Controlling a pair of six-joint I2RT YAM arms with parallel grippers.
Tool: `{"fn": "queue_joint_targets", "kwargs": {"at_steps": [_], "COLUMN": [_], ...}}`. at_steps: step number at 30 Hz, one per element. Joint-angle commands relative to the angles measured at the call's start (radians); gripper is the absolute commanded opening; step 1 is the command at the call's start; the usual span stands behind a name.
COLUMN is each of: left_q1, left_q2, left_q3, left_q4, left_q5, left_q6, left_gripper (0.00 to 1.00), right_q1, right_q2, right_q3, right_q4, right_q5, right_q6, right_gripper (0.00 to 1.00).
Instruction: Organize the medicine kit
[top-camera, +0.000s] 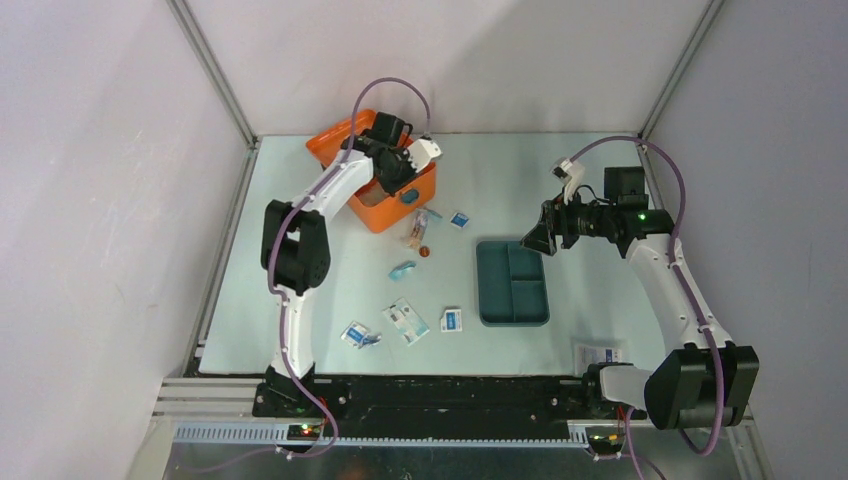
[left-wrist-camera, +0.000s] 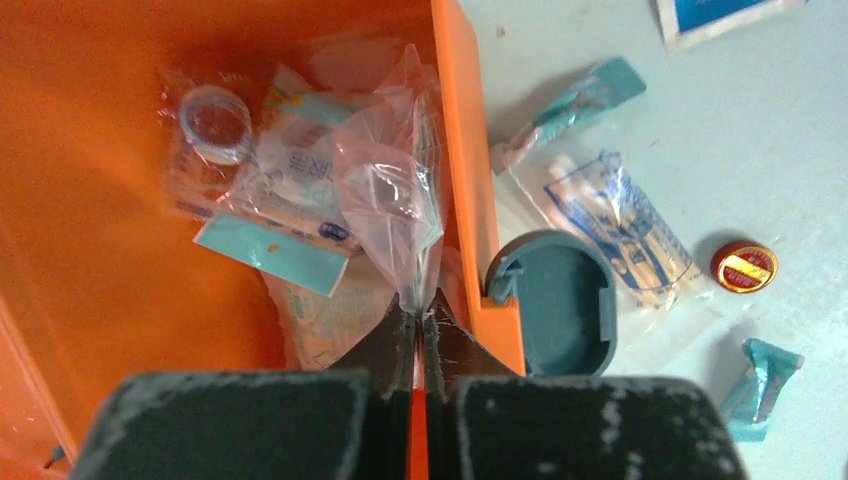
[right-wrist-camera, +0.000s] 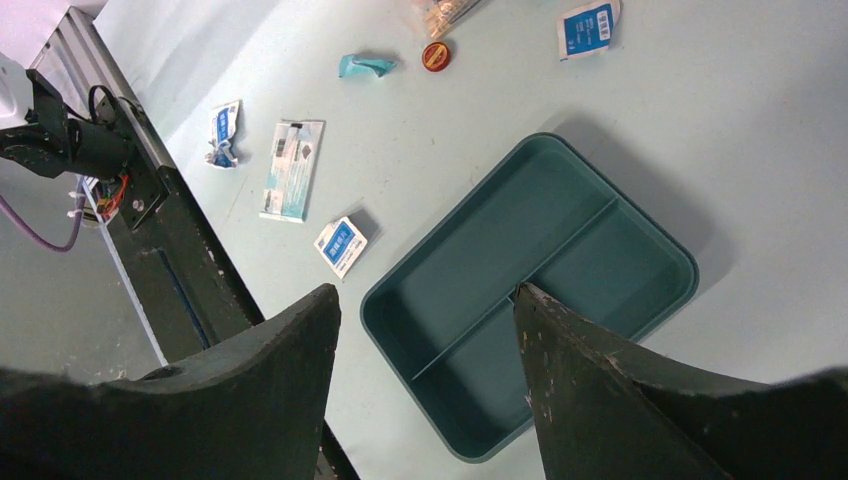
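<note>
The orange medicine kit (top-camera: 345, 142) stands open at the back left, its teal latch (left-wrist-camera: 560, 300) on the near wall (left-wrist-camera: 460, 150). My left gripper (left-wrist-camera: 418, 305) hangs over the kit's inside, just within that wall, shut on the lower end of a clear plastic bag (left-wrist-camera: 385, 190). The bag hangs above several packets and a small round clear container (left-wrist-camera: 212, 118) lying in the kit. In the top view the left gripper (top-camera: 395, 180) is over the kit's front part. My right gripper (right-wrist-camera: 425, 290) is open and holds nothing, raised above the far-right of the teal tray (right-wrist-camera: 470, 290).
The dark teal compartment tray (top-camera: 512, 283) lies right of centre. Loose on the table: a red round tin (top-camera: 423, 252), a teal wrapper (top-camera: 402, 269), a clear packet (left-wrist-camera: 610, 215) by the latch, small blue sachets (top-camera: 460, 220) (top-camera: 451, 320), a flat packet (top-camera: 405, 320).
</note>
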Motion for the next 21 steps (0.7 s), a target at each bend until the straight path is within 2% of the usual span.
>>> {"fn": "queue_joint_targets", "kwargs": {"at_steps": [1,10,12,14,15,17,21], "left_q1": [0.009,0.04,0.042,0.042,0.041,0.042,0.043], "left_q2": [-0.056,-0.01,0.001,0.014,0.017,0.009,-0.041], "left_q3": [-0.025,0.069,0.092,0.118,0.126,0.135,0.13], "left_q4": [-0.078,-0.131,-0.132,-0.133,-0.134,-0.137,-0.142], "left_q5": [-0.038,-0.038,-0.05,-0.073,-0.08,-0.089,-0.102], "left_q6": [0.068,0.005,0.002,-0.006,-0.008,-0.012,-0.009], "left_gripper": [0.0,0.0,0.07,0.24,0.37,0.48,0.57], "right_q1": [0.011,0.021,0.022,0.023,0.022,0.023,0.023], "right_q2": [-0.002,0.005,0.003,0.001,0.0,-0.001,0.003], "right_q3": [0.001,0.001,0.002,0.002,0.001,0.002,0.002], "right_q4": [0.013,0.017,0.014,0.011,0.008,0.005,0.005], "right_q5": [0.0,0.008,0.012,0.014,0.016,0.018,0.016], "right_q6": [-0.008,-0.01,-0.012,-0.015,-0.016,-0.018,-0.02], "right_gripper": [0.69,0.69,0.69,0.69,0.69,0.69,0.69]}}
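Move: The left hand, shut on a clear plastic bag, is already inside the orange medicine kit box by its latch wall; the box's middle lies about 3 cm ahead, 3 cm left and 5 cm below. The blue latch is some 3 cm right and 3 cm back; outside, the swab bag lies 5 cm right and 6 cm back, the round cap 5 cm right and 12 cm back. From the right hand, the box is roughly 24 cm ahead and 31 cm left. The left hand lets go of the clear bag inside the kit: still pinching it, the hand sinks about 1.5 cm while drawing left and slightly back, away from the latch wall. The fingers then open to roughly half as the hand lifts about 3 cm and eases forward some 2 cm, ending about 3 cm left of its start. ##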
